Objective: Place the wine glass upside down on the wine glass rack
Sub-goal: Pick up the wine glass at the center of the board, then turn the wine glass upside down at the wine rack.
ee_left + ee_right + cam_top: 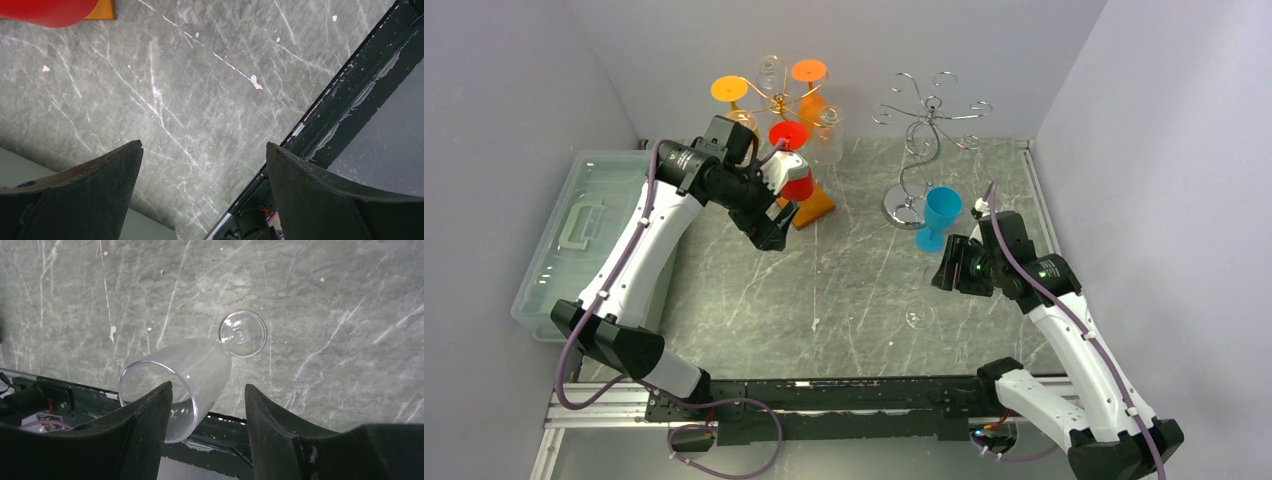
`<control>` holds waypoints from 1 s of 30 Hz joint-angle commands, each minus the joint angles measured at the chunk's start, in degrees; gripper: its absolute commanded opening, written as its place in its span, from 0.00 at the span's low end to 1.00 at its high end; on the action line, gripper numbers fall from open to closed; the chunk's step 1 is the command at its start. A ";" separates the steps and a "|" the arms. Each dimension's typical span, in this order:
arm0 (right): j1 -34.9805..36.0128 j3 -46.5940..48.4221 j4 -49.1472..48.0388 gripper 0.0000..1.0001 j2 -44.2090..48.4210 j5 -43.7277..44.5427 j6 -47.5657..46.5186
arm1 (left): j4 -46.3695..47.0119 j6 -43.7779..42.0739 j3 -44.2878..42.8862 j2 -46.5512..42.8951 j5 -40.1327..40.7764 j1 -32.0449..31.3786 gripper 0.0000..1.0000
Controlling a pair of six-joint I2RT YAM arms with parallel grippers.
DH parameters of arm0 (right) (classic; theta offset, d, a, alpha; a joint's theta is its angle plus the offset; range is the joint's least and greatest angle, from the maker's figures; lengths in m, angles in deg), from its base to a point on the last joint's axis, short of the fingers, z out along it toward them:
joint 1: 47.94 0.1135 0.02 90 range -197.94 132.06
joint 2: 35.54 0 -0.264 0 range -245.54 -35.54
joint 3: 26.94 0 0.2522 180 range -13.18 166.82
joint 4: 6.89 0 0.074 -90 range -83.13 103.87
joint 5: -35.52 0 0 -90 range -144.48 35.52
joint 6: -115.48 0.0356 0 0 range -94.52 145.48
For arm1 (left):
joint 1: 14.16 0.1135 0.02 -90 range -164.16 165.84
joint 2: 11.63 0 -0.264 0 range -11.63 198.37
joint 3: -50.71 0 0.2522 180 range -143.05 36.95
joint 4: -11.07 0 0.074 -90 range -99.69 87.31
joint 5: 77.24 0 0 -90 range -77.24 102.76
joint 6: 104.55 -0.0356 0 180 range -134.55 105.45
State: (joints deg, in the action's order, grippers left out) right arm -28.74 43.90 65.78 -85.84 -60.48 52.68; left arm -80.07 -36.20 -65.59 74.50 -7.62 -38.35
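A clear wine glass [921, 297] stands upright on the marble table, its round foot [243, 333] flat on the surface. My right gripper [945, 272] hovers just over its bowl [195, 365]. In the right wrist view my right gripper [207, 386] has its jaws partly closed; the left finger [150, 420] covers part of the rim, and the right finger [270, 425] stands apart from the glass. The silver wire rack [927, 125] rises at the back right with bare hooks. My left gripper [774, 228] is open and empty over the table [204, 150].
A blue glass [939, 215] stands beside the silver rack's base [904, 210]. A gold rack [779, 100] at the back holds orange, red and clear glasses upside down above an orange base [814, 205]. A clear plastic bin [574, 240] lies at the left. The black rail [220, 440] runs along the near edge.
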 commanded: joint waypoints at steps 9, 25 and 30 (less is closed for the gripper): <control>0.05 0.31 -4.84 0.18 -2.51 1.48 -2.02 | 3.95 1.50 1.89 -1.63 -4.37 0.10 0.99; -0.04 13.96 -20.49 0.00 2.95 -12.30 3.18 | 6.41 8.37 1.22 -0.75 -23.23 0.10 0.99; -0.09 12.57 -29.71 0.00 2.28 -15.70 7.60 | 10.30 12.43 2.54 -1.40 -27.36 0.02 1.00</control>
State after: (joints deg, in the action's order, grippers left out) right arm -28.74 56.53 48.01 -82.61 -71.39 55.28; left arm -73.65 -29.66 -63.27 74.78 -28.04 -38.35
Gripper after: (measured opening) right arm 0.076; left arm 0.995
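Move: The clear wine glass stands upright just under the right hand, its middle about 3 cm left, 1 cm ahead and roughly 7 cm below, so the near right side of its rim sits at the open fingers. The blue goblet is some 18 cm ahead and 1 cm left of the hand; the silver rack stands about 26 cm ahead and 6 cm left. From the left hand, the wine glass lies roughly 27 cm right, 6 cm back and 16 cm lower. Easing forward about 1.5 cm, the right hand closes its half-open fingers on the glass wall at the rim, one finger inside the bowl, then lifts quickly some 16 cm, drifting 5 cm left and tilting up and over by about 35 degrees. The open, empty left hand swings about 5 cm right towards the glass, its fingers turning some 20 degrees further rightward. ##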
